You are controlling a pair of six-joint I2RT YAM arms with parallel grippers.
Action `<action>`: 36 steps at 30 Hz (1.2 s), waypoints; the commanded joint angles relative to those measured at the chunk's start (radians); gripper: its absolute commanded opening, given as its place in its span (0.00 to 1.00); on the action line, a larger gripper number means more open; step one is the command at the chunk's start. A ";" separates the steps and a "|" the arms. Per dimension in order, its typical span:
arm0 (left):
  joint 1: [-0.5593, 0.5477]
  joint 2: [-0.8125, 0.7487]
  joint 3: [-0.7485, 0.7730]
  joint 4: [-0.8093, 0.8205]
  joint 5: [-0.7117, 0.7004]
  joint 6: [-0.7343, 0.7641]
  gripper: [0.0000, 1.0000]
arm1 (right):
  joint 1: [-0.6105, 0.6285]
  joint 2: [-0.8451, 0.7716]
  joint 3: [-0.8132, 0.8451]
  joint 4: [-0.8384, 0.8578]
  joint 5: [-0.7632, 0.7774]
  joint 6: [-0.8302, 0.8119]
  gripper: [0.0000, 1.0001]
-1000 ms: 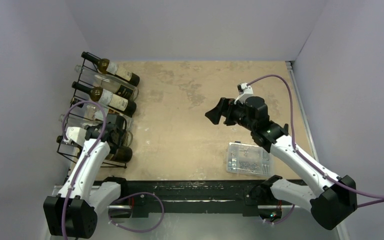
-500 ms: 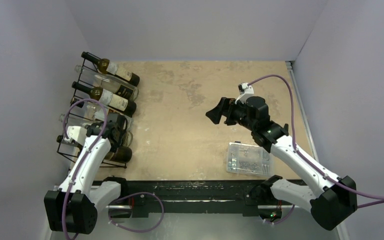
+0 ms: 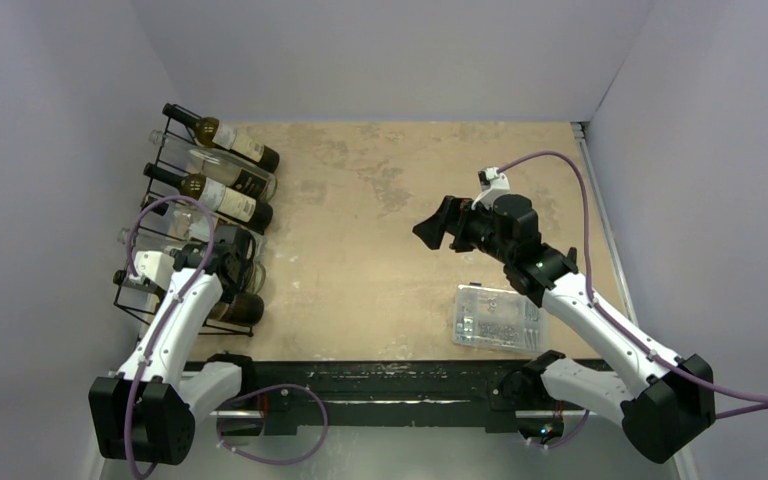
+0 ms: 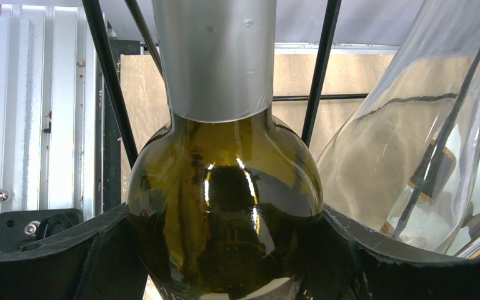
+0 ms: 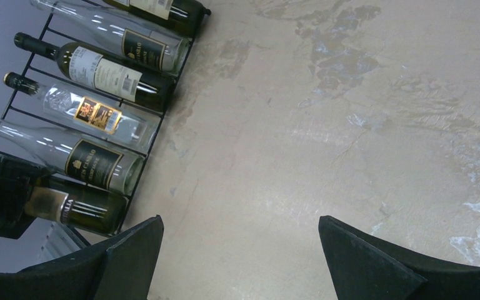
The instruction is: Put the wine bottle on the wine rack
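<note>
The black wire wine rack (image 3: 132,305) stands at the table's left edge with several bottles lying in its cells. The dark green wine bottle (image 3: 243,308) lies in the nearest cell, its silver-capped neck pointing away in the left wrist view (image 4: 225,200). My left gripper (image 3: 222,268) is shut on the bottle's shoulder, with a finger (image 4: 69,256) pressed against each side. My right gripper (image 3: 438,228) is open and empty above the middle of the table, facing the rack (image 5: 156,134), and its view shows the green bottle (image 5: 81,209) too.
A clear plastic box (image 3: 497,318) of small parts lies at the front right, under my right arm. A clear glass bottle (image 4: 412,144) lies in the cell right beside the green one. Grey walls close in on the left, back and right.
My left arm has shifted only slightly at the rack, still on the green bottle. My right arm has hardly moved.
</note>
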 commanded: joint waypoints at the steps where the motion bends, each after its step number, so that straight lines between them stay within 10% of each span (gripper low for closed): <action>1: 0.010 -0.001 0.021 -0.052 -0.039 -0.002 0.67 | -0.005 -0.029 -0.006 0.020 -0.023 0.011 0.99; 22: 0.017 -0.144 0.004 0.006 0.021 0.181 1.00 | -0.005 -0.036 0.000 0.008 -0.028 0.014 0.99; 36: 0.017 -0.362 0.110 0.076 0.270 0.422 1.00 | -0.007 -0.044 0.147 -0.131 0.060 -0.082 0.99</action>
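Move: At the left hand, the held wine bottle already lies in the rack's nearest slot, neck to the left. Its middle is about 3 cm right of the fingers, 1 cm back and 2 cm lower. The clear bottle is some 7 cm ahead and 4 cm right, and the orange-label bottle about 15 cm ahead and 4 cm right, both around 2 cm lower. From the idle right hand the wine bottle is roughly 48 cm left, 13 cm back and 12 cm below. Letting go of the wine bottle, the left hand spreads its fingers from their grip near the shoulder to fully open while easing back and up about 1 cm. It then lifts clear, some 3 cm up in all and 2.5 cm right, swinging about 15 degrees clockwise as the fingertips tip slightly further down. ##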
